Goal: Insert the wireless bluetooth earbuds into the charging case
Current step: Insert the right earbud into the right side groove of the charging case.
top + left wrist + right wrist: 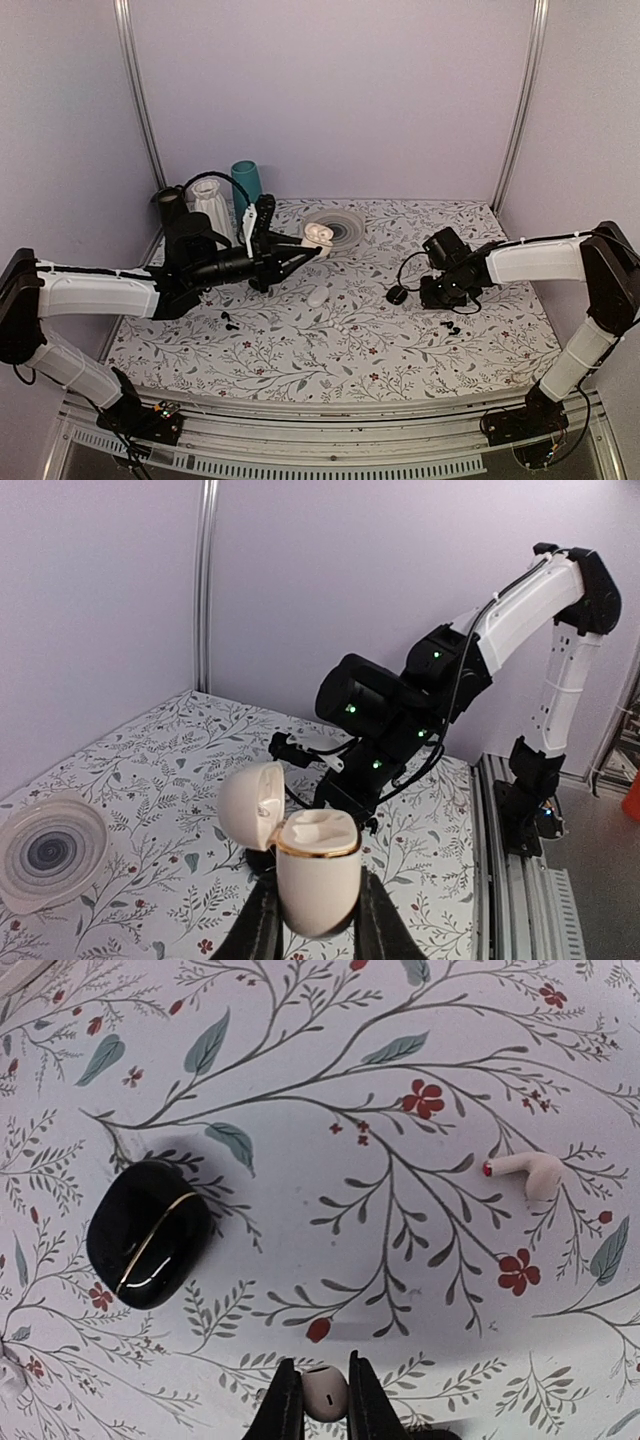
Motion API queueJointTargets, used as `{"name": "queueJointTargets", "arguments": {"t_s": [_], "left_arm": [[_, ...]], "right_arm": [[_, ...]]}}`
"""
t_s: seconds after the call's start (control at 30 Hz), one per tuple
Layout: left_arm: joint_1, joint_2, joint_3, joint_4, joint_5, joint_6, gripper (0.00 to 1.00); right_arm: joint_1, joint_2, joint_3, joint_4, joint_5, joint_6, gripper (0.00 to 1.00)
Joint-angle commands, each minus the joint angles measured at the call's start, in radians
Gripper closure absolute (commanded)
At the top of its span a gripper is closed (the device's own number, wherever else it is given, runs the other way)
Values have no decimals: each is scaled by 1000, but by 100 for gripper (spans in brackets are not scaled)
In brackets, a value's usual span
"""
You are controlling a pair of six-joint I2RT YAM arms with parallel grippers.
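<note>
My left gripper (318,905) is shut on the lower half of the charging case (317,875), a glossy white clamshell held upright above the table. Its lid (251,806) hangs open to the left and the wells look empty. In the top view the case (318,235) is held out over the back middle of the table. My right gripper (324,1400) is shut on one tiny white earbud (325,1392) just above the cloth. A second white earbud (525,1173) lies loose on the table to the upper right. The right gripper (438,292) sits low at the right.
A closed black case (148,1232) with a gold seam lies left of the right gripper. A white oval object (319,296) lies mid-table. Small black earbuds (450,326) lie near the right arm. A ribbed round dish (340,225), a white vase (210,203) and a teal cup (247,182) stand at the back.
</note>
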Motion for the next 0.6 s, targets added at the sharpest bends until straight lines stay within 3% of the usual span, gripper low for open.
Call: {"name": "queueJointTargets", "arguments": {"t_s": [0.0,0.57], "left_arm": [[-11,36,-27,64,-9,5,100],[-37,161,34,102,-62,-10,100]], "right_arm": [[58,-44,56,-28,27,46,89],[243,-115,330,-212,207,-9,88]]}}
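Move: The open charging case, held in the left gripper, is about 24 cm to the right gripper's left, some 5 cm back and 24 cm above it. From the right hand, on the table some 2 cm below, the black case is 7 cm left and 5 cm ahead, the other white earbud 6 cm right and 6 cm ahead, the black earbuds 5 cm right and 5 cm back. From the left hand, the held right earbud is about 26 cm right, 6 cm ahead, 23 cm below. Keep the right earbud pinched and carry it left with the right gripper, low at first, then climbing steeply towards the charging case: about 10 cm up and 7 cm left in all, fingers tipping some 10 degrees up towards the front. Meanwhile lower the left gripper about 5 cm, easing slightly forward and right, its hold on the open case unchanged. ##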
